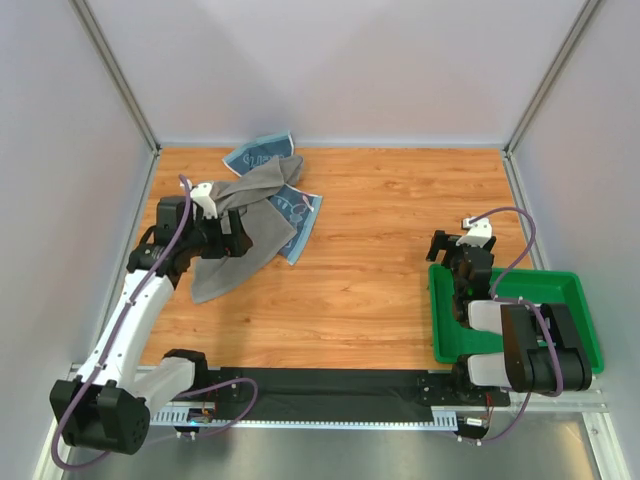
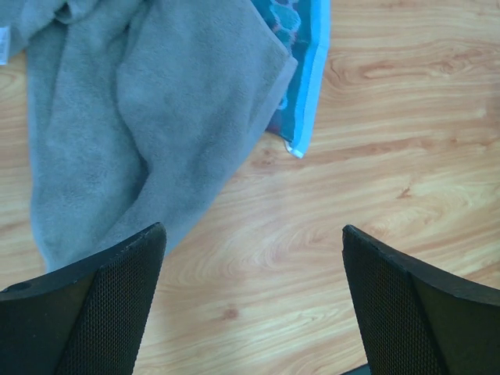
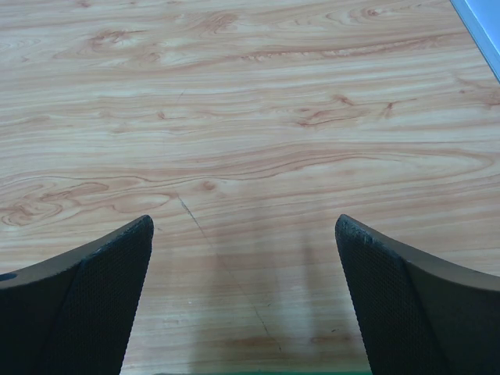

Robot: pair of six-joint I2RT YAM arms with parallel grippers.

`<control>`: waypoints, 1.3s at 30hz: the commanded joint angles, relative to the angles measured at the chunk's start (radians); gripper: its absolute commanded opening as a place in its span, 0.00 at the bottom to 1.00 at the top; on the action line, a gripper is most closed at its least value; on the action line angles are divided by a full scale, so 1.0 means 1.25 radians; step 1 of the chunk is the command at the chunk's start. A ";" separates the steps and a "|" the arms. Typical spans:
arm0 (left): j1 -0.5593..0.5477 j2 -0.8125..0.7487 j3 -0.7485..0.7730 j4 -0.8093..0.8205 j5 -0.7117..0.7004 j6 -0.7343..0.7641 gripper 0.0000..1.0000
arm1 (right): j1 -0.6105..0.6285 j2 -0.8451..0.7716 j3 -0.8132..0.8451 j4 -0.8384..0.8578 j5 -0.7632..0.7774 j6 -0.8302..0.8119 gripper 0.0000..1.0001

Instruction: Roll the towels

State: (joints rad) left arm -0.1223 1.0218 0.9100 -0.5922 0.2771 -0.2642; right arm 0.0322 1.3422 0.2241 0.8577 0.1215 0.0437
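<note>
The towels lie in a loose heap at the table's back left. A crumpled grey towel (image 1: 250, 225) lies draped over light blue printed cloth, which shows behind it (image 1: 262, 152) and to its right (image 1: 300, 212). My left gripper (image 1: 236, 240) hovers over the grey towel's near part, open and empty. In the left wrist view, bare wood lies between the open fingers of the left gripper (image 2: 254, 228), with the grey towel (image 2: 156, 117) and the blue towel's edge (image 2: 308, 70) ahead. My right gripper (image 1: 448, 248) is open and empty over bare wood (image 3: 244, 219), far from the towels.
A green plastic tray (image 1: 575, 300) sits at the right front under the right arm. Its edge shows as a thin green strip (image 3: 258, 373) in the right wrist view. White walls with metal posts (image 1: 120, 85) close in the table. A black strip (image 1: 320, 385) runs along the near edge.
</note>
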 commanded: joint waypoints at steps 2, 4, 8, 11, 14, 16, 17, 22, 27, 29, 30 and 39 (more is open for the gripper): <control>0.000 -0.032 0.016 0.009 -0.038 -0.021 0.99 | 0.004 0.004 0.019 0.045 0.008 -0.012 1.00; 0.000 -0.028 0.003 0.025 -0.017 -0.014 0.99 | 0.002 0.004 0.020 0.045 0.008 -0.012 1.00; 0.001 0.035 0.012 0.015 -0.045 -0.007 1.00 | 0.013 -0.010 0.038 0.004 0.012 -0.020 1.00; -0.005 0.130 0.053 -0.022 -0.073 -0.011 0.99 | 0.045 -0.087 0.228 -0.399 0.068 -0.001 1.00; -0.069 0.208 0.104 -0.037 -0.144 -0.029 1.00 | 0.053 -0.118 0.383 -0.638 0.042 0.048 1.00; -0.123 0.282 0.137 -0.050 -0.259 -0.033 1.00 | 0.060 -0.177 0.404 -0.665 -0.027 0.056 1.00; -0.163 0.314 0.180 -0.073 -0.324 -0.050 0.99 | 0.070 -0.201 0.407 -0.674 -0.042 0.090 1.00; -0.176 0.484 0.235 -0.086 -0.375 -0.108 0.93 | 0.066 -0.276 0.452 -0.757 -0.181 0.268 1.00; -0.176 0.524 0.186 -0.036 -0.362 -0.130 0.91 | 0.067 -0.280 0.461 -0.791 -0.243 0.275 1.00; -0.176 0.539 0.166 -0.020 -0.351 -0.136 0.89 | 0.069 -0.270 0.460 -0.790 -0.235 0.279 1.00; -0.176 0.545 0.162 -0.005 -0.341 -0.134 0.85 | 0.067 -0.258 0.461 -0.797 -0.235 0.279 1.00; -0.175 0.566 0.218 -0.033 -0.325 -0.096 0.00 | 0.096 -0.191 0.483 -0.787 -0.284 0.303 1.00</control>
State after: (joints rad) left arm -0.3416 1.7771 1.1229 -0.6159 -0.1299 -0.4019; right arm 0.1242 1.0920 0.7811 -0.1268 -0.1982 0.3943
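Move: The spread part of the grey towel lies about 17 cm below the left hand, its middle roughly 5 cm ahead and 1 cm to the left. On the same table level, the near blue piece is some 15 cm ahead and 12 cm right of this hand, and the grey upper fold about 26 cm ahead and 4 cm right. From the right hand, the grey spread part lies some 47 cm left, 2 cm back and 6 cm down. Down about 16 cm goes the open left hand, swinging forward and a little right before easing back, its fingers tipping steeper until they reach the grey towel near its right edge and shut, pinching a fold. Meanwhile the right hand climbs out from above the green bin's far edge, shifts some 10 cm left towards the towels, then sinks partway, rolling its left side up, fingers open. ##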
